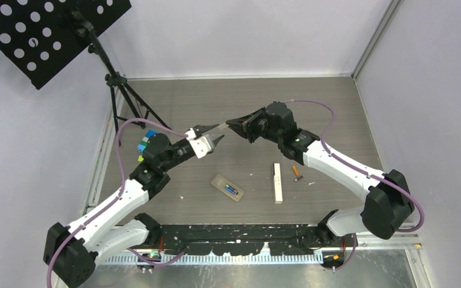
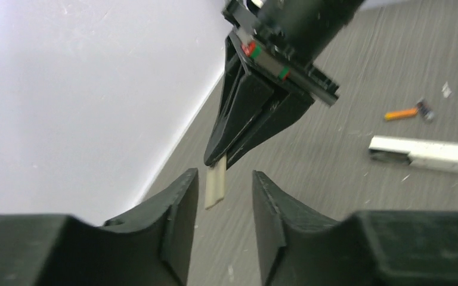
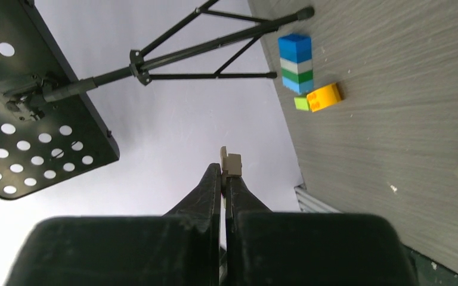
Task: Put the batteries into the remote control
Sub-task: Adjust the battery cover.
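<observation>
A grey remote control [image 1: 227,188] lies back-up on the table, its compartment uncovered with two blue batteries [image 1: 233,191] in it. To its right lie a long white remote [image 1: 278,182], an orange battery [image 1: 296,171] and a dark one [image 1: 299,178]. Both arms meet in the air behind them. My right gripper [image 3: 223,170] is shut on a thin beige cover piece [image 3: 231,162]. The left gripper [image 2: 223,179] stands open around the cover's free end [image 2: 216,186] without touching it.
A stack of coloured toy blocks [image 3: 296,62] with an orange block [image 3: 324,96] and a small green one [image 3: 301,103] sits at the table's left edge. A black music stand [image 1: 48,30] on a tripod stands in the back left corner. White walls close in the table.
</observation>
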You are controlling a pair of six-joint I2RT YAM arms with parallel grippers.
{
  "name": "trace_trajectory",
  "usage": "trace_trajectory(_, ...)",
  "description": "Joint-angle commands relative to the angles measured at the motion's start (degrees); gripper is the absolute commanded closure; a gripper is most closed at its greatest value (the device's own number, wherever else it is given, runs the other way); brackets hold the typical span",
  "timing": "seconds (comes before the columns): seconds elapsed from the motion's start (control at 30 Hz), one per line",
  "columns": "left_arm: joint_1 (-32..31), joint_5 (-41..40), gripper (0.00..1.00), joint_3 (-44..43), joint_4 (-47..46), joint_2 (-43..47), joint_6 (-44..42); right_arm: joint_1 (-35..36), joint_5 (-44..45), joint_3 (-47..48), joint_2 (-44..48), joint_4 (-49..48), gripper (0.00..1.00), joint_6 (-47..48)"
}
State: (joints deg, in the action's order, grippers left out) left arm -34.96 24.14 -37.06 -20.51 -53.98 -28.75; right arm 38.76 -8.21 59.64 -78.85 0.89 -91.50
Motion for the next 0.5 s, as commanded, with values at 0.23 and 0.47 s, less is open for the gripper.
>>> trace_trajectory(0.23, -0.6, -18.0, 0.33, -5.9, 10.3, 4.3, 50.4, -0.4, 7.3, -3.4, 5.5, -9.8, 1.0, 10.9)
trace_trajectory(0.47, -0.4, -13.6, 0.34, -14.2, 24.7, 0.3, 82.2, -0.6, 1.6, -9.2, 10.5, -23.3, 1.0, 16.3)
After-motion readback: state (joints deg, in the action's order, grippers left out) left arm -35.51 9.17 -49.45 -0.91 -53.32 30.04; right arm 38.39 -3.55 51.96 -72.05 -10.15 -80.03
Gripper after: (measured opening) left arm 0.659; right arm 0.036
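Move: The battery cover is in the right hand's shut fingertips, its middle about 2 cm to that hand's left, level fore and aft, and 1 cm below. From the left hand, whose fingers are already parting, the cover lies some 4 cm right, 2 cm ahead and 1 cm lower. The open remote lies on the table about 14 cm back, 1 cm left and 25 cm below the right hand; the white bar is about 12 cm back, 18 cm right and 25 cm below that hand. The left hand, already clear of the battery cover, spreads its fingers wider and rolls some 60 degrees about its own pointing direction, counter-clockwise as seen from behind the hand, while rising about 3 cm beside the cover. The right hand keeps the cover pinched in its shut fingertips and draws it off to the right and up, a bit over 2 cm each way, easing forward a centimetre before coming back, as its fingertips tilt upward by about 15 degrees. ##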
